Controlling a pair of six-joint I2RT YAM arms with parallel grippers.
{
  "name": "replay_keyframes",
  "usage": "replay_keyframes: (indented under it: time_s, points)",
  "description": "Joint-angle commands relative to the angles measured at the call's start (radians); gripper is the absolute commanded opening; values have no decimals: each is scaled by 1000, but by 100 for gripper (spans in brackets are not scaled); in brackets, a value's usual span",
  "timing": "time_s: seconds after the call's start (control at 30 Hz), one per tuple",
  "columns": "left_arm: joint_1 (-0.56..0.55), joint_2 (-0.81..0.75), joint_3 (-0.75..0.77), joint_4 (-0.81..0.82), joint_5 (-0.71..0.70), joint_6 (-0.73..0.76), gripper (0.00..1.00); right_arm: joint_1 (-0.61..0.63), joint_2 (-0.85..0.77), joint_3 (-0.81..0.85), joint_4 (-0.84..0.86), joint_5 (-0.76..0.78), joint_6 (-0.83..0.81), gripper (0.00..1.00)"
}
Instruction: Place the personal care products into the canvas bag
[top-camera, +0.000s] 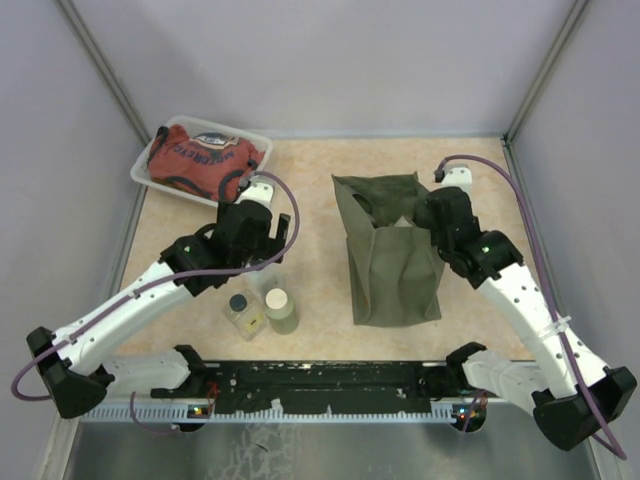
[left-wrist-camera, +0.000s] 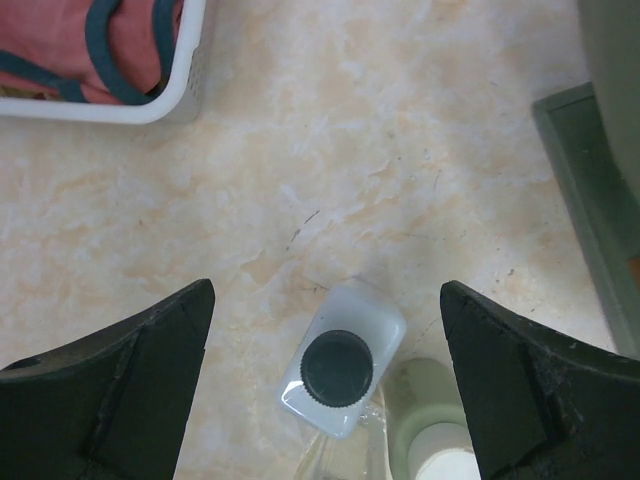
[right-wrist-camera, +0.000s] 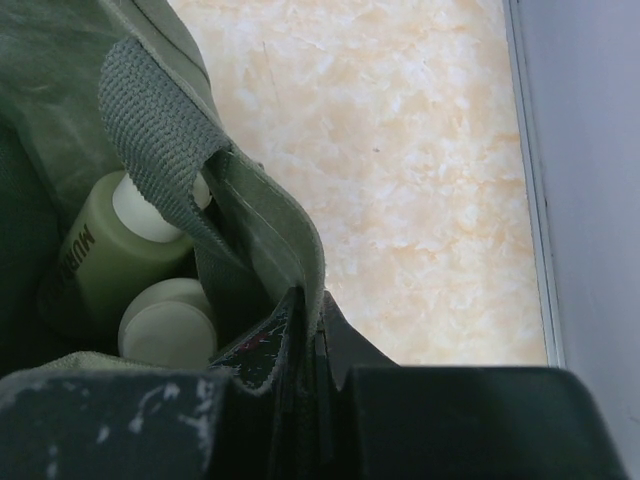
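Observation:
The olive-green canvas bag (top-camera: 390, 255) stands upright right of centre. My right gripper (top-camera: 434, 214) is shut on the bag's right rim (right-wrist-camera: 270, 215), with the fabric pinched between its fingers (right-wrist-camera: 318, 310). Inside the bag lie an olive-green lettered bottle (right-wrist-camera: 105, 255) and a cream-capped bottle (right-wrist-camera: 168, 325). On the table, a clear bottle with a dark cap (top-camera: 241, 312) (left-wrist-camera: 340, 370) stands beside an olive-green bottle with a cream cap (top-camera: 280, 309) (left-wrist-camera: 430, 440). My left gripper (left-wrist-camera: 327, 287) hangs open above the clear bottle, touching nothing.
A white plastic tray (top-camera: 148, 178) with a red printed cloth (top-camera: 205, 158) sits at the back left, and its white rim (left-wrist-camera: 150, 108) shows in the left wrist view. Grey walls close the table on three sides, and a metal rail (top-camera: 330, 385) runs along the near edge.

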Motion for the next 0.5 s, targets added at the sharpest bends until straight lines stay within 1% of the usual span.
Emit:
replay_keyframes:
  time_s: [0.0, 0.13, 0.27, 0.47]
  points:
    - [66, -11, -37, -63, 13, -56, 100, 4, -27, -10, -32, 45, -8, 0]
    - [127, 11, -77, -58, 119, -57, 100, 4, -32, -14, -35, 43, -8, 0]
    - [128, 29, -112, -53, 195, -73, 100, 4, -37, -16, -36, 42, -8, 0]
    - [128, 36, -135, -47, 373, -60, 100, 4, -33, -19, -32, 43, -12, 0]
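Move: The white bottle with the black cap stands almost directly under the open left hand, its middle about 18 cm below and roughly 2 cm back, in line sideways. The green jar with the cream lid is some 8 cm nearer the base than that bottle and 4 cm to its right; the clear flat bottle is about 10 cm nearer the base and 4 cm to its left. From the right hand, the white bottle lies some 35 cm to the left, 2 cm back and 18 cm lower. The left hand sinks about 7 cm towards the black-capped white bottle with its fingers wide open, first sliding some 3 cm left, then easing about 2 cm back to the right and slightly towards the base, while the wrist tips roughly 15 degrees further down and the bottle stays between the fingers' line of approach, untouched. The right hand stays in place, still pinching the rim of the canvas bag. ##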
